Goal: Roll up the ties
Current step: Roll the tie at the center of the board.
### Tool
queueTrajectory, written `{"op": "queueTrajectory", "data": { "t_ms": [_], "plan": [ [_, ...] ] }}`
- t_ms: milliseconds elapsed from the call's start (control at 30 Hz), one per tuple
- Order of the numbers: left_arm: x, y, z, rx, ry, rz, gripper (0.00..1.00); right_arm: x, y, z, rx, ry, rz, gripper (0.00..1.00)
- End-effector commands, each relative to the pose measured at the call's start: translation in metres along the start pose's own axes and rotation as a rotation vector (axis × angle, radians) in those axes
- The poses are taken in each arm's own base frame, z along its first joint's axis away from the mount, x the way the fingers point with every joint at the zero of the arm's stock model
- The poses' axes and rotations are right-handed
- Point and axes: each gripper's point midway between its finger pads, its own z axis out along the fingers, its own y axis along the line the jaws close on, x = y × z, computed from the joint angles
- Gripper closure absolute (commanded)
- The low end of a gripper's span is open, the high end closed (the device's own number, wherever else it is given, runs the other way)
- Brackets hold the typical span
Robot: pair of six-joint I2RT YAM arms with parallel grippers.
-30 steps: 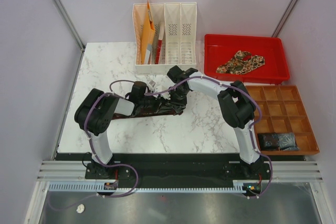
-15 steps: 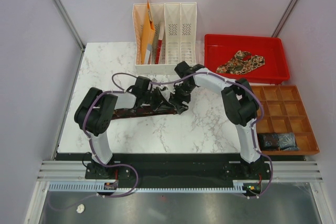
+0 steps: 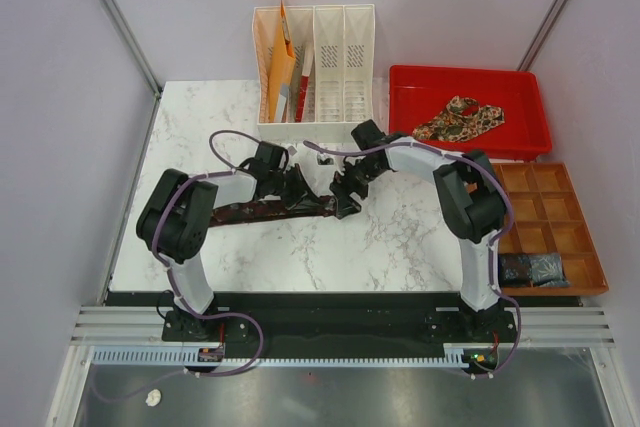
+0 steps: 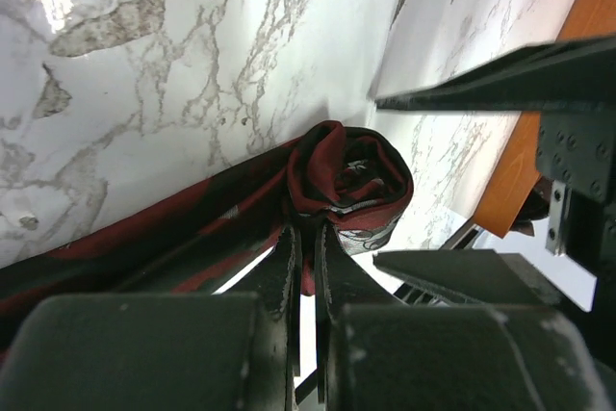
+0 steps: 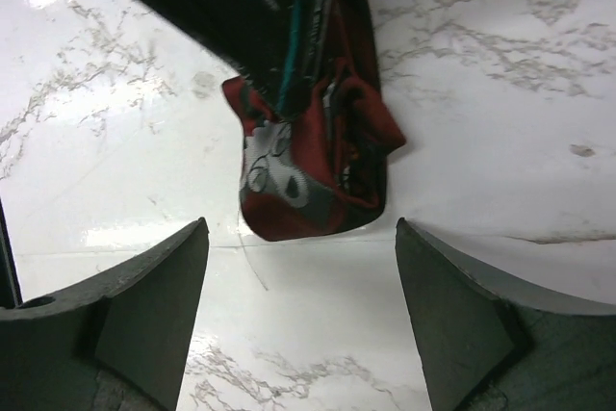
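Note:
A dark maroon tie (image 3: 250, 212) lies stretched across the marble table, its right end curled into a small roll (image 4: 346, 175). My left gripper (image 4: 306, 234) is shut on a fold of cloth at that rolled end, seen from above at the left gripper (image 3: 303, 190). My right gripper (image 5: 300, 230) stands open just right of the roll (image 5: 308, 170), with nothing between its fingers (image 5: 159, 300); from above the right gripper (image 3: 343, 195) sits at the tie's right tip. A tan paisley tie (image 3: 460, 117) lies crumpled in the red tray (image 3: 400, 97).
A white file rack (image 3: 345, 67) holding orange folders (image 3: 280, 67) stands just behind both grippers. A brown compartment box (image 3: 545, 207) sits at the right edge, with dark rolled cloth (image 3: 530, 269) in a near cell. The arms' cables loop over the tie.
My left gripper has shut on the tie's rolled end. The right gripper has let go and opened wide. The tie now lies narrower.

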Motion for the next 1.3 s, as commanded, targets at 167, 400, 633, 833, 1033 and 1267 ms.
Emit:
{"op": "queueTrajectory", "data": {
  "t_ms": [167, 400, 633, 833, 1033, 1267],
  "plan": [
    [0.019, 0.065, 0.002, -0.199, 0.044, -0.021, 0.98, -0.035, -0.014, -0.001, 0.111, -0.242, -0.229, 0.21],
    [0.025, 0.066, 0.006, -0.068, 0.059, -0.108, 0.98, -0.036, -0.009, 0.007, 0.087, -0.263, -0.300, 0.34],
    [0.033, 0.081, 0.007, -0.013, 0.083, -0.173, 0.98, -0.028, 0.007, 0.019, 0.037, -0.226, -0.331, 0.21],
    [0.040, 0.095, 0.008, -0.057, 0.100, -0.179, 0.98, -0.028, 0.002, 0.026, 0.056, -0.210, -0.332, 0.24],
    [0.040, 0.101, 0.015, -0.073, 0.109, -0.189, 0.98, -0.033, -0.001, 0.027, 0.076, -0.218, -0.339, 0.50],
    [0.038, 0.092, 0.022, -0.064, 0.119, -0.187, 0.98, -0.051, 0.004, -0.002, 0.122, -0.237, -0.371, 1.00]
  ]
}}
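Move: The rolled end of the tie sits about 3 cm to the right hand's left, level with it fore and aft and 1 cm lower, between its spread fingers. The tie's unrolled tail centres some 17 cm left and 1 cm back, and the white bin about 23 cm ahead and 6 cm left. The left hand already grips the roll's inner edge, with the roll's middle about 2 cm to its right and 1 cm below. The right moves about 3 cm left and pinches the roll; the left, still gripping, edges left. ##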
